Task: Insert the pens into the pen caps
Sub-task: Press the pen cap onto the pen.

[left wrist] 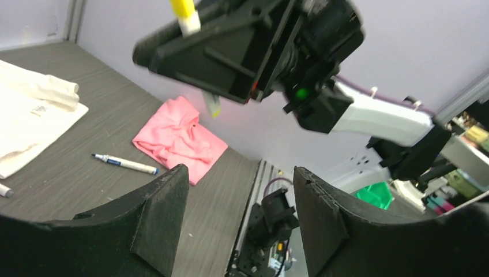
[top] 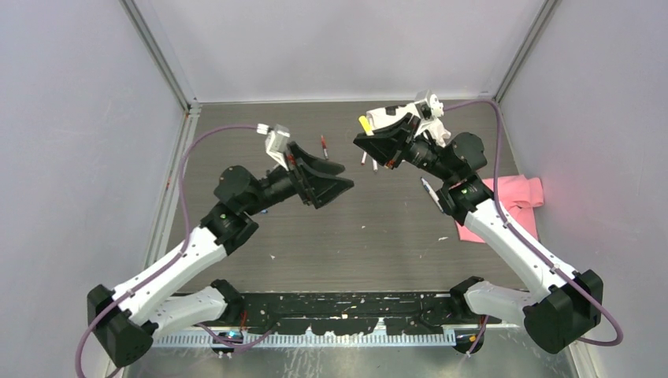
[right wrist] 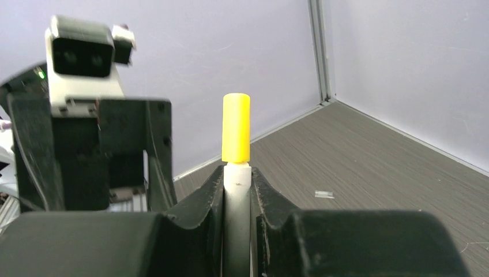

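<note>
My right gripper (top: 376, 138) is shut on a white pen (right wrist: 236, 186) that wears a yellow pen cap (right wrist: 236, 127) on its upper end; the cap (top: 365, 124) sticks out above the fingers. In the left wrist view the same cap (left wrist: 184, 15) shows at the top, and the pen's lower end (left wrist: 213, 104) pokes out below the right gripper. My left gripper (top: 329, 186) hangs open and empty a short way left of it, fingertips (left wrist: 173, 190) wide apart. A red pen (top: 324, 146) and two more pens (top: 369, 161) lie on the table behind the grippers.
A pink cloth (top: 513, 201) lies at the right edge of the table, a blue-capped pen (left wrist: 124, 164) beside it. A white cloth (left wrist: 32, 109) lies farther back. Grey walls close in the table on three sides.
</note>
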Available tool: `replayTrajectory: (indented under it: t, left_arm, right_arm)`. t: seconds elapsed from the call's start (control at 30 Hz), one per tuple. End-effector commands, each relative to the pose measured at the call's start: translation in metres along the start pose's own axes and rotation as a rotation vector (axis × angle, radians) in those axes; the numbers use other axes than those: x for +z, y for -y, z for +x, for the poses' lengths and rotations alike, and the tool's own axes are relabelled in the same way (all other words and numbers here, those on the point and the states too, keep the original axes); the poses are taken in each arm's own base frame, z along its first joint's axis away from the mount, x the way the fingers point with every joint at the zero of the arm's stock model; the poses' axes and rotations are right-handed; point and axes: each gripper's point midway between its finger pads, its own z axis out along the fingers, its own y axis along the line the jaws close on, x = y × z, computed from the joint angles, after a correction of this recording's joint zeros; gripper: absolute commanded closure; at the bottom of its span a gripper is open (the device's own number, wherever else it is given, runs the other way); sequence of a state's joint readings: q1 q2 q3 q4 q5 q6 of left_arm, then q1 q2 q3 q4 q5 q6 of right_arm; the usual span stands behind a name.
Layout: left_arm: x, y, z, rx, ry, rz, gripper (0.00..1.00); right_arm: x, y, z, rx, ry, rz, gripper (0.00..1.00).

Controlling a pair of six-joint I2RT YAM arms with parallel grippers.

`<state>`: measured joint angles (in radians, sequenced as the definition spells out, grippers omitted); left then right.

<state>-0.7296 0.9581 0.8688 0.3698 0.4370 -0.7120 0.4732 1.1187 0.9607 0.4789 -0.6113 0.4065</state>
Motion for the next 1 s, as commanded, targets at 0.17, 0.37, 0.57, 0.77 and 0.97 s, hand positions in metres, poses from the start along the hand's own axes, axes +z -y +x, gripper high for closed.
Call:
replayTrajectory:
  t: [0.17,0.37,0.57,0.77,0.97]
  left_arm:
    - [0.055,-0.002,0.005,0.180,0.082,0.105,0.36]
    - [0.083,-0.017,0.013,0.167,0.111,0.083,0.41]
    - [0.093,-0.014,0.011,0.136,0.154,0.109,0.44]
    - [0.097,-0.007,0.007,0.123,0.187,0.141,0.47]
    - [0.104,-0.006,0.007,0.102,0.186,0.153,0.63]
  right_arm:
    - [0.001,-0.014,-0.056,-0.004,0.152,-0.001,0.99]
    - [0.000,-0.014,-0.056,-0.007,0.153,0.003,0.99]
    - [-0.001,-0.013,-0.055,-0.006,0.151,0.004,0.99]
    - [-0.001,-0.012,-0.055,-0.004,0.152,0.007,0.99]
    - [-0.001,-0.013,-0.055,-0.004,0.154,0.007,0.99]
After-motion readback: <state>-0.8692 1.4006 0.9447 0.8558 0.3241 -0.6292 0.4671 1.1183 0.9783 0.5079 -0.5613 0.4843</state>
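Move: Ahead and to the left hand's right is the bare lower end of the pen that the right fingers hold: about 4 cm farther out, 9 cm right and 4 cm below the left hand point. The yellow cap, on the pen's upper end, is some 9 cm ahead, 4 cm right and 5 cm above this hand. The right fingertips stand about 7 cm ahead, 6 cm right and 1 cm up. From the right hand, that lower end is roughly 3 cm back, 3 cm right and 5 cm below. Reaching right about 9 cm and forward some 4 cm, the left hand first dips about 5 cm, then comes back up some 3 cm towards the pen's lower end, its half-open fingers narrowing to either side of that end without closing fully. The right hand keeps its grip on the pen, rises 1.5 cm early on, then holds still. ##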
